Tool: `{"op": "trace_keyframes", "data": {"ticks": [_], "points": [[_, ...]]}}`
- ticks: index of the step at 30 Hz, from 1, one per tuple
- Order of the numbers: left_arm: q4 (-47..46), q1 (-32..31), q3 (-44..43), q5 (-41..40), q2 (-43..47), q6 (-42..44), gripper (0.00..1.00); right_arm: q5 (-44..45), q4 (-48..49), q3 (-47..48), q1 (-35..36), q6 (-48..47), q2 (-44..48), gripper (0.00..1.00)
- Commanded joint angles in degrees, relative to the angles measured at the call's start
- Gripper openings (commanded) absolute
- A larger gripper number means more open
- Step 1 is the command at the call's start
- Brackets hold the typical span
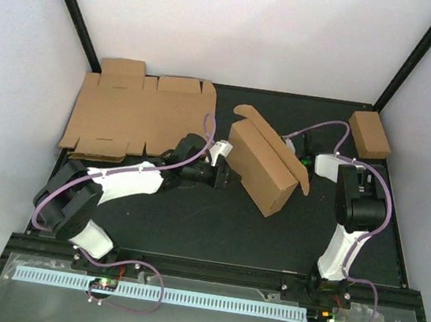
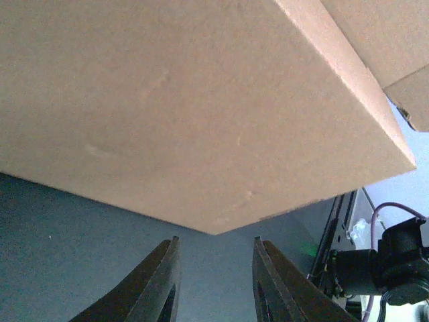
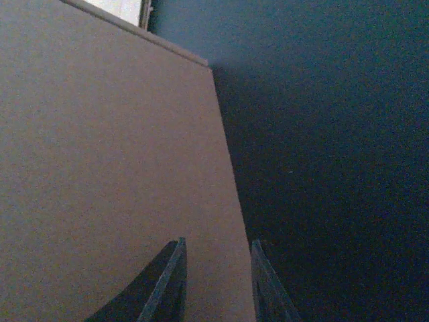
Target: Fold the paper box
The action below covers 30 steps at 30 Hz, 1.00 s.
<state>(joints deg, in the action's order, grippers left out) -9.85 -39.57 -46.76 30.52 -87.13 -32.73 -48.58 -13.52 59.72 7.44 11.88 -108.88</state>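
Observation:
The paper box point(image 1: 266, 168) stands partly folded in the middle of the black table, tilted on one long side, with a flap sticking up at its far left end. My left gripper point(image 1: 232, 176) is at the box's left end. In the left wrist view its jaws point(image 2: 216, 240) stand apart with nothing between them, just short of a lower corner of the box point(image 2: 188, 107). My right gripper point(image 1: 300, 155) is behind the box's right side. In the right wrist view its jaws point(image 3: 218, 241) are apart over a flat brown panel point(image 3: 100, 168), whose edge runs between the fingertips.
A flat die-cut cardboard sheet point(image 1: 130, 114) lies at the back left, leaning partly on the wall. A small closed brown box point(image 1: 370, 134) sits at the back right. White walls enclose the black table point(image 1: 215, 224) on three sides.

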Motion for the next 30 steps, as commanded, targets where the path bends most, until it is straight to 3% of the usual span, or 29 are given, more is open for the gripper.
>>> {"op": "trace_keyframes", "data": {"ticks": [1,12,18,26,30], "points": [[-2.2,-0.5,-2.2,1.4,-1.4,-0.3,0.32,-0.7,-2.5,1.5,2.0,-3.0,-0.3,0.3],[-2.1,-4.3,-0.6,0.4,0.4,-1.7,0.33,-9.6,-6.8,5.1,8.2,-10.9,-2.6,0.33],[-2.7,-10.7,2.4,-5.3,5.2,-4.5,0.36,-12.1,-10.1,6.1,10.1,-14.6,-3.1,0.33],[-2.6,-14.2,7.1,-10.8,8.9,-6.5,0.36,0.2,-6.5,4.3,9.6,-8.9,0.4,0.33],[2.3,-14.5,7.7,-13.0,12.9,-4.7,0.37,7.3,-5.8,4.3,6.8,-5.5,4.3,0.33]]}}
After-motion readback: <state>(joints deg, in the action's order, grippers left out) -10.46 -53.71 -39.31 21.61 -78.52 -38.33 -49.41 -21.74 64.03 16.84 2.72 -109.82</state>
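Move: The paper box stands tilted on edge between my hands, its middle about 7 cm to the right of my left hand, 4 cm ahead and some 6 cm lower. From my right hand that middle is about 4 cm left, 5 cm back and 2 cm up; the lid panel is some 2 cm left, level with it and 3 cm higher. The flat cardboard sheet lies about 29 cm left of my left hand, 15 cm ahead and 15 cm below. With my right fingers on the lid side, I push the far side of the paper box left and back, about 9 cm, swinging that hand some 20 degrees counter-clockwise before easing partly back. My left hand, fingertips close to the opposite face, draws back about 8 cm and drifts slightly right, fingers staying part open. ##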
